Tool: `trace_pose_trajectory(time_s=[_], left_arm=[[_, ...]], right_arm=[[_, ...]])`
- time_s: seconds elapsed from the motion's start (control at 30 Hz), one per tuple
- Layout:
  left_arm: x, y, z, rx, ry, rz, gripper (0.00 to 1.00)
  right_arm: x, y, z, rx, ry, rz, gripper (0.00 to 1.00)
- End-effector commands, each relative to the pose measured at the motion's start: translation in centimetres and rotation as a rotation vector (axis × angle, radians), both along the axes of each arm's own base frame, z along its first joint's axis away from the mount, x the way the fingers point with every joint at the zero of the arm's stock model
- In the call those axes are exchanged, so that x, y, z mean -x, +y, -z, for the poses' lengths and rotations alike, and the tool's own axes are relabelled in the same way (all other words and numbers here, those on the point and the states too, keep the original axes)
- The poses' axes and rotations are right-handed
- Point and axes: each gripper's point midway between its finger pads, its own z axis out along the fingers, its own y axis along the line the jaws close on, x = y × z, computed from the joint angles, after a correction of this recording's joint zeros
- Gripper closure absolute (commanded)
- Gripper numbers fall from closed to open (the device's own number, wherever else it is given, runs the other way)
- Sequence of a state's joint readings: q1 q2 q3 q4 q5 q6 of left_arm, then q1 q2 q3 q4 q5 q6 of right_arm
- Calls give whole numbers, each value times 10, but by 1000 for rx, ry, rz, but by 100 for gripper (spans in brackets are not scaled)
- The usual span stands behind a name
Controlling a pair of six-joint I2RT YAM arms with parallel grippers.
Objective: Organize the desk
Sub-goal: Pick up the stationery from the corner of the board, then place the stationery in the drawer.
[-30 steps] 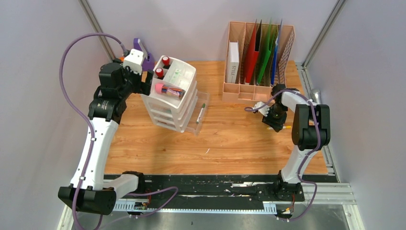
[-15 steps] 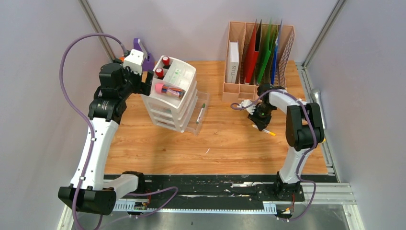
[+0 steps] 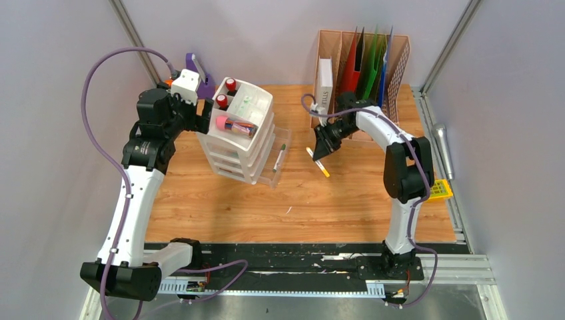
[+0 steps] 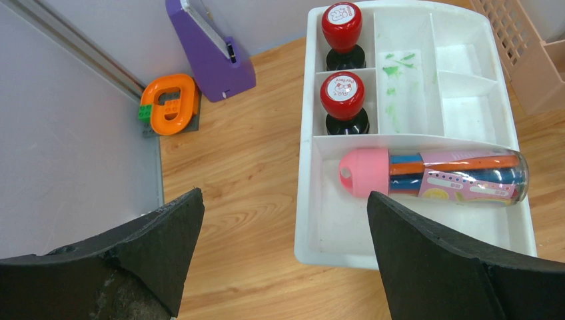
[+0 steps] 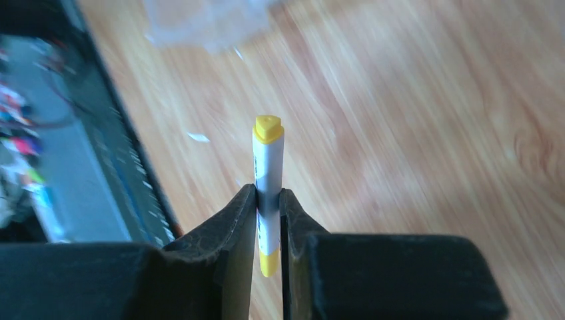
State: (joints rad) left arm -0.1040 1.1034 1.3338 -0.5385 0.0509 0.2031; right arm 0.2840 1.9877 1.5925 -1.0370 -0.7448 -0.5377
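Observation:
The desk point(image 3: 333, 193) is a light wood-grain top. My right gripper point(image 3: 322, 151) hangs above its middle, shut on a white marker with yellow ends point(image 3: 319, 163). In the right wrist view the marker point(image 5: 268, 167) stands upright between the pads, its yellow cap above my right gripper point(image 5: 268, 195). At the back left my left gripper point(image 3: 198, 115) stands wide open and holds nothing. It is next to the white drawer unit point(image 3: 248, 150). In the left wrist view my left gripper point(image 4: 285, 200) straddles the corner of the unit's top tray point(image 4: 308, 200).
The top tray holds two red stamps point(image 4: 342, 100) and a pink pen tube point(image 4: 433, 177). The lowest drawer stands open with a green-tipped pen point(image 3: 282, 150). A pink file rack point(image 3: 360, 73) stands at the back. A purple stand point(image 4: 210, 53), an orange piece point(image 4: 170, 103) and a yellow item point(image 3: 440, 190) are also here.
My right gripper has shut on the marker at the desk's right side, lifted it and carried it left toward the middle. The left arm has not moved.

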Motion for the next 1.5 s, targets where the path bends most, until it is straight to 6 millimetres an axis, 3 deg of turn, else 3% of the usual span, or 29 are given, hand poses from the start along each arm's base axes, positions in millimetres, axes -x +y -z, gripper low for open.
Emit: trace_pose_trajectory(time_s=[0.0,0.17,0.37,0.67,0.87,1.07,1.1,1.17,1.3,1.37,1.47], left_arm=[[2,0,-24,21,-59,-3,0],[-1,1,-25,29,-58,-12,0],[-6,0,-22,33,-43,-17,0],[-10,-1,-18,31,-36,-12,0],[-7,-3,-20,35,-41,0,0],[-2,-2,-22,33,-52,4,0],[-2,-2,-21,31,-52,3,0],[-1,-2,-21,32,-53,5,0],[1,-2,-22,29,-54,8,0],[2,-2,-22,23,-54,10,0],[3,-1,-23,13,-60,9,0]], right_arm=[[-15,53,-63,-333,241,113,100],[-32,82,-83,-523,445,182,100],[-54,108,-87,-576,422,296,100],[-66,149,-68,-518,406,454,100],[-77,156,-47,-420,374,577,100],[-83,160,-38,-374,358,628,93],[-86,161,-38,-368,347,637,89],[-85,164,-39,-364,347,630,70],[-82,165,-43,-360,342,622,41],[-82,162,-51,-361,306,616,31],[-81,156,-70,-370,213,582,23]])
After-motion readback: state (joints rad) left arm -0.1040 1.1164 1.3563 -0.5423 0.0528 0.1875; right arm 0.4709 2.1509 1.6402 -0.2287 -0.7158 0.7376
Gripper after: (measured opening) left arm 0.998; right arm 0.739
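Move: Some 14 cm to the right hand's left, 5 cm farther out and 8 cm below is the open bottom drawer, where the yellow-ended marker it already holds will go. A green-capped marker lies in the drawer, 12 cm left of the hand, 5 cm ahead and 8 cm below. The white drawer unit stands behind it, 24 cm left, 7 cm ahead. The file rack is 19 cm ahead, 14 cm right. From the left hand the open drawer is 23 cm right, 3 cm ahead and 34 cm below. Carrying the still-pinched yellow-ended marker left to the open drawer, the right hand travels about 16 cm left and 8 cm forward, first rising some 5 cm, then sinking about 3 cm near the end. It turns clockwise by roughly 35 degrees as its fingers tip flatter towards the unit. Once over the drawer it opens wide and lets go of the marker. ##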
